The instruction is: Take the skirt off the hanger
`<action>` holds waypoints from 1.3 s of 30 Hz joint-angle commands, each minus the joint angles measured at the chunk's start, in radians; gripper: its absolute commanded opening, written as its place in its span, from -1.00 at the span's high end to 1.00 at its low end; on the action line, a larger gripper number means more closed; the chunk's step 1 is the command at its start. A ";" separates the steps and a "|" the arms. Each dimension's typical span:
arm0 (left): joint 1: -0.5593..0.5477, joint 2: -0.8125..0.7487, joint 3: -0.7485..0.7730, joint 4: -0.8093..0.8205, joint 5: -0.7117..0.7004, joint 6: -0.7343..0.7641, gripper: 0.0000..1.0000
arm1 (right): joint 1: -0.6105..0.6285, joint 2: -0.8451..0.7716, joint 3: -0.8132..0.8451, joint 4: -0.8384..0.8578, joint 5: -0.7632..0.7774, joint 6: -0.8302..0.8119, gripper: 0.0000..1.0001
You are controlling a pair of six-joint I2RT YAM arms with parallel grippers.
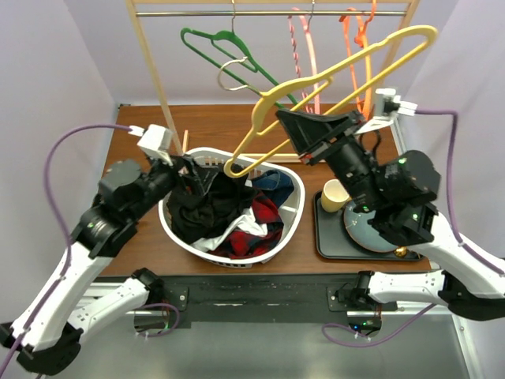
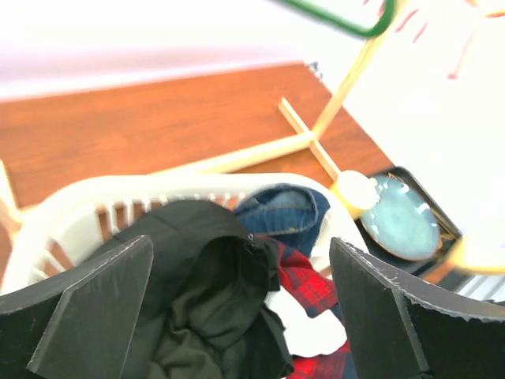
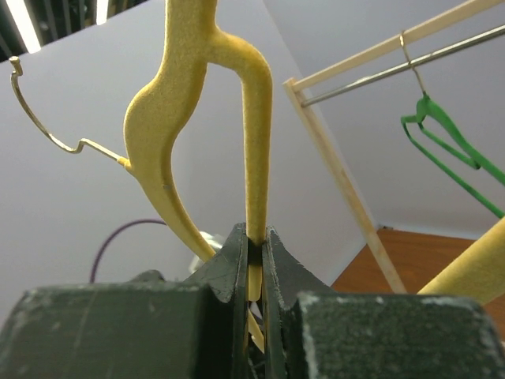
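Observation:
My right gripper (image 1: 286, 120) is shut on the inner bar of a yellow hanger (image 1: 347, 67) and holds it tilted in the air; the wrist view shows the bar (image 3: 170, 118) pinched between the jaws (image 3: 254, 241). The hanger's lower left end (image 1: 233, 168) hangs at the edge of the black skirt (image 1: 193, 201); I cannot tell whether they touch. The skirt lies crumpled in the white laundry basket (image 1: 292, 213). My left gripper (image 1: 183, 167) is open just above the skirt (image 2: 197, 268), with a finger on either side (image 2: 241, 243) and nothing held.
The basket (image 2: 79, 197) also holds a red plaid garment (image 1: 260, 225) and jeans (image 1: 272, 183). A black tray (image 1: 327, 237) with a cup (image 1: 334, 195) and a plate (image 1: 367, 229) sits to the right. A wooden rack (image 1: 154, 71) behind carries green (image 1: 213, 47), pink (image 1: 304, 47) and orange (image 1: 359, 31) hangers.

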 commanded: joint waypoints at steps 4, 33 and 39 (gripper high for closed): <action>0.003 -0.065 0.113 -0.063 0.029 0.222 -0.88 | -0.003 0.040 0.045 0.016 -0.008 0.093 1.00; 0.003 -0.208 0.022 0.090 0.334 0.370 1.00 | -0.003 0.105 -0.014 0.122 -0.082 0.285 0.19; 0.003 -0.248 0.102 -0.091 0.097 0.325 1.00 | -0.002 0.019 -0.050 0.080 -0.013 0.236 -0.74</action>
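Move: My right hand is gripping the yellow hanger, now empty, by a bar. My open left hand wants the hanger's near end, about 11 cm to its right, 3 cm back and some 10 cm above. From my right hand, the left hand it must bring the hanger to is roughly 24 cm to the left, 4 cm ahead and 22 cm lower. The black skirt lies about 30 cm below the left hand, 2 cm right and 3 cm back; the basket's middle is 9 cm right, 3 cm back and 34 cm down. I draw my open left hand back about 8 cm and up some 7 cm to meet the hanger, tipping its fingers up nearly 30 degrees and turning them clockwise, then pinch the hanger's near end. Meanwhile my right hand feeds the hanger leftward and down, tilting and swinging it counter-clockwise. Once the left has it, I open my right fingers to let go and ease back up a little, while the left draws the hanger a few centimetres left. ##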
